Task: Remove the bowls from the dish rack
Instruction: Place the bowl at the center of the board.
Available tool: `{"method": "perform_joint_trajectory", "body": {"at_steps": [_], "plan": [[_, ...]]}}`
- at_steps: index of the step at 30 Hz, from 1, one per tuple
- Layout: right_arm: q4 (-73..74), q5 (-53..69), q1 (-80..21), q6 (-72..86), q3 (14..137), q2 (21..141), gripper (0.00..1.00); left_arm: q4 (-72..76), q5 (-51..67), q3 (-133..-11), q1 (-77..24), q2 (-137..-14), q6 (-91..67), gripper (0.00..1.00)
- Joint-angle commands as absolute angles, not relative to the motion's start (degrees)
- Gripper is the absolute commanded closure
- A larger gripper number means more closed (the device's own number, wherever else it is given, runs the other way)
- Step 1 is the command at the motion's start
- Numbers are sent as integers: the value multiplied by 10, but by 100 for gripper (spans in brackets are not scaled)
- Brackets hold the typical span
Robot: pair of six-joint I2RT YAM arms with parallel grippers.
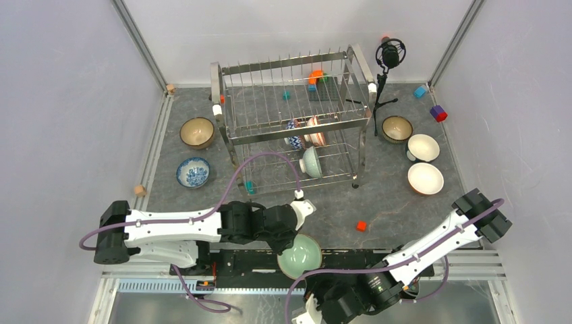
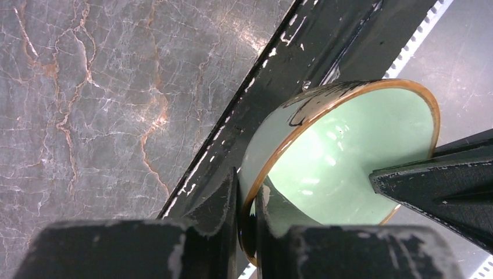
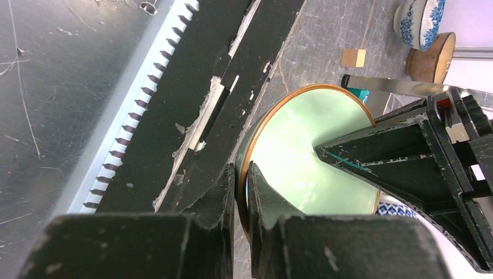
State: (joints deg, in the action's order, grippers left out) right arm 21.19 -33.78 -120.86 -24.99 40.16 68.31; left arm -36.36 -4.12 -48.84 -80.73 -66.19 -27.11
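A pale green bowl with a brown rim hangs over the black base rail at the table's near edge, held from two sides. My left gripper is shut on its rim, one finger inside and one outside. My right gripper is shut on the opposite rim in the same way. In the top view the left gripper meets the bowl from the upper left, the right gripper from below. The dish rack stands at the back, its lower tier holding a blue-and-white bowl, a red-and-white bowl and another pale green bowl.
Left of the rack sit a brown bowl and a blue-and-white bowl. On the right are a brown bowl and two white bowls. A black microphone tripod stands to the right of the rack. A red block lies near the front.
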Motion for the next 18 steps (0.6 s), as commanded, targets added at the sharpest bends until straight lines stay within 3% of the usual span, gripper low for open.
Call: {"method": "perform_joint_trajectory", "body": {"at_steps": [1,5,6,10,13,14,18], "plan": [[189,-375,-1215,-259,421,684,100,-342,-25,-487,-808,-666,-275,98],[190,-383,-1215,-249,422,686,100,-336,-32,-483,-808,-663,-284,98],[191,-383,-1215,-246,423,687,93,-332,-35,-480,-808,-658,-285,98],[189,-390,-1215,-226,423,679,46,-304,-47,-462,-809,-634,-300,98],[174,-395,-1215,-207,426,664,22,-310,-73,-463,-808,-625,-309,98],[172,-393,-1215,-200,430,661,5,-312,-80,-463,-808,-623,-312,98],[149,-424,-1214,-147,457,649,2,-319,-125,-458,-808,-605,-335,98]]}}
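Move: The green bowl hangs between the two grippers, both already shut on its rim: its middle is about 4 cm back, 4 cm right and 2 cm below the left hand, and 4 cm ahead, 4 cm left and 2 cm below the right. From the left hand, the rack's green bowl is some 26 cm ahead and 8 cm right, the teal block 17 cm ahead and 12 cm left, the red cube 4 cm ahead and 26 cm right, both about 10 cm below. Keep the left gripper pinched on the green bowl's rim and open the right gripper wide to let go of the opposite edge, then raise the right hand about 1.5 cm, tipping it slightly. Meanwhile let the left hand sink about 1 cm, then ease it about 1 cm left and forward, taking the bowl away from the right fingers. ##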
